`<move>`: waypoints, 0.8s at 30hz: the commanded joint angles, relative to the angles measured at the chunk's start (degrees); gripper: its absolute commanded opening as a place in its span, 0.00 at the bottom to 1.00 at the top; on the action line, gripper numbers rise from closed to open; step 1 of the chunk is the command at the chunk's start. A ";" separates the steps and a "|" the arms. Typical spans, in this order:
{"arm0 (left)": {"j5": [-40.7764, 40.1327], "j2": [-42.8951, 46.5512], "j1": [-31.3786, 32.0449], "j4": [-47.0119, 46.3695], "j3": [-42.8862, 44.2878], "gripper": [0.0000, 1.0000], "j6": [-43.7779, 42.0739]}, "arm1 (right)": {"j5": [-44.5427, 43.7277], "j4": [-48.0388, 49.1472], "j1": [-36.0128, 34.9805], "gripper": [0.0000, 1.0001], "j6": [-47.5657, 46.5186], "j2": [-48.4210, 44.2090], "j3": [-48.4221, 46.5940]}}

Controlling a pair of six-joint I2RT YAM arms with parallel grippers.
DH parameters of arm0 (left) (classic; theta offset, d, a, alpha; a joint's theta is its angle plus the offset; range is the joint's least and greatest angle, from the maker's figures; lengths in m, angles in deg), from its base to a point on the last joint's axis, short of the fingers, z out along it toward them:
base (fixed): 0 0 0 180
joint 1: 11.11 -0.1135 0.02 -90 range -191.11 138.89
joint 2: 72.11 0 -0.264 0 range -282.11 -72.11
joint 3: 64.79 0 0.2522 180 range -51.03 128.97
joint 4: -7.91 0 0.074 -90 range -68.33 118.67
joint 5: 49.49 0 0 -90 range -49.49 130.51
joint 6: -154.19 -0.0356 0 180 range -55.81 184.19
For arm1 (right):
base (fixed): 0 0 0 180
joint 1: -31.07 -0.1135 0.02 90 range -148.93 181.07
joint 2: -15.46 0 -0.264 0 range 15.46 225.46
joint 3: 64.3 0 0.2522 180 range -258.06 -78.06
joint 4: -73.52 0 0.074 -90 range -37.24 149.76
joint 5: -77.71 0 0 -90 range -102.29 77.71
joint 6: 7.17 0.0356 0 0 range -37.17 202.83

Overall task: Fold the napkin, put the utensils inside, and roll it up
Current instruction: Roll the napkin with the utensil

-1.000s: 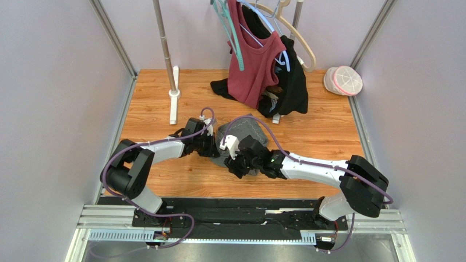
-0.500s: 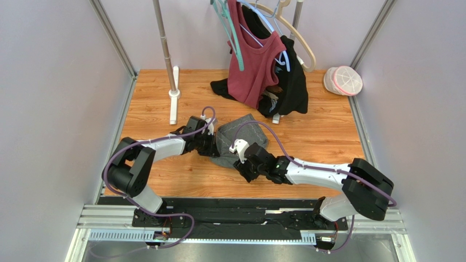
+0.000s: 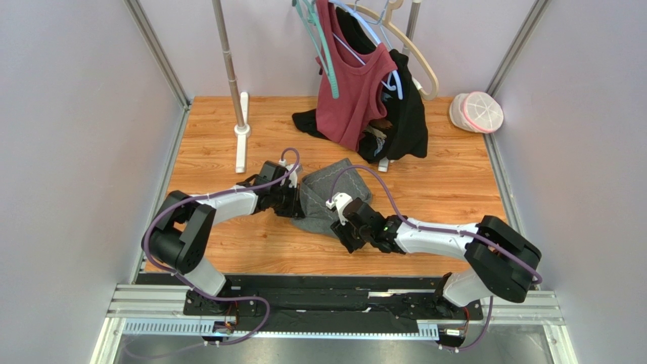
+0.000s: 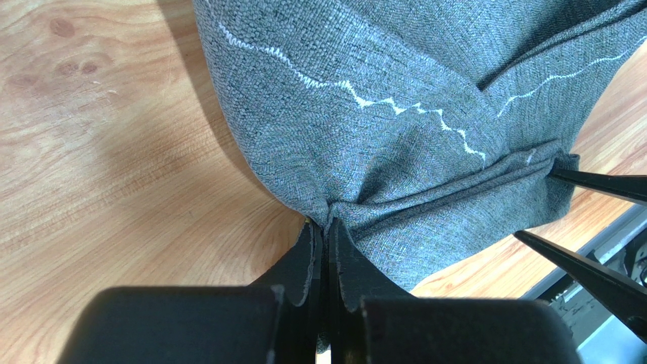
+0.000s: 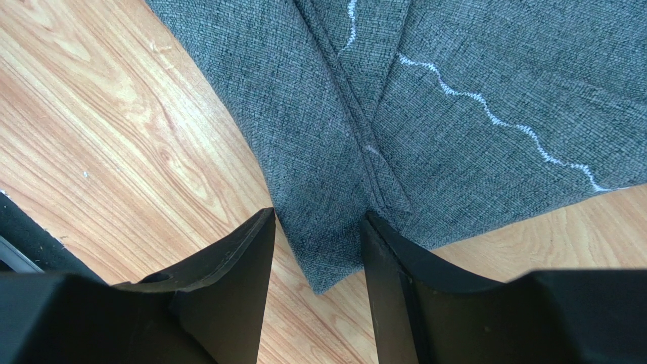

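The dark grey napkin (image 3: 334, 186) lies bunched and partly folded on the wooden table between both arms, its pale zigzag stitching showing in the wrist views. My left gripper (image 3: 298, 203) is shut on the napkin's gathered left edge (image 4: 395, 189), its fingertips (image 4: 313, 241) pinching the cloth. My right gripper (image 3: 340, 226) stands open, its jaws on either side of the napkin's near corner (image 5: 326, 258) without squeezing it. The right gripper's fingers (image 4: 600, 182) show at the right edge of the left wrist view. The utensils are out of view.
A maroon top (image 3: 353, 91) and black garments (image 3: 406, 114) hang on hangers at the back, reaching the table. A metal rack pole (image 3: 231, 76) stands on a white foot at back left. A white and pink round thing (image 3: 477, 111) sits at back right. Walls close both sides.
My right gripper has drawn back from above the napkin toward the near right and now sits at its near corner, uncovering more cloth. The left gripper has kept its hold and place.
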 commanded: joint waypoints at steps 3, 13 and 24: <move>-2.21 -1.17 -0.20 5.08 1.07 0.00 -2.42 | 2.82 -3.04 0.23 0.51 3.03 1.86 -0.41; -0.99 -3.11 -0.20 8.51 4.06 0.00 -2.68 | 1.94 -0.32 -1.62 0.53 -5.41 -6.85 -5.68; 0.16 -6.19 -0.20 11.41 6.17 0.00 -3.39 | 1.59 9.33 -5.22 0.54 -13.93 2.55 -7.61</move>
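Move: The next stretch of the napkin's rolled near edge lies about 5 cm to the right hand's left, 2 cm ahead and 1 cm below; the roll's near right corner is 1 cm back and 2 cm to the right of that hand. The napkin's flat far part is centred some 14 cm straight ahead of the right hand. From the left hand, pinching the roll's left end, the same stretch lies roughly 7 cm right and 4 cm back. The right fingers, spread astride the roll's right end, come off the cloth as the hand lifts some 5 cm and swings about 5 cm left along the roll towards the left gripper, turning counter-clockwise by 10 to 15 degrees and just starting to sink again, still open. The left hand keeps its pinch in place, tipping only some 5 degrees. ##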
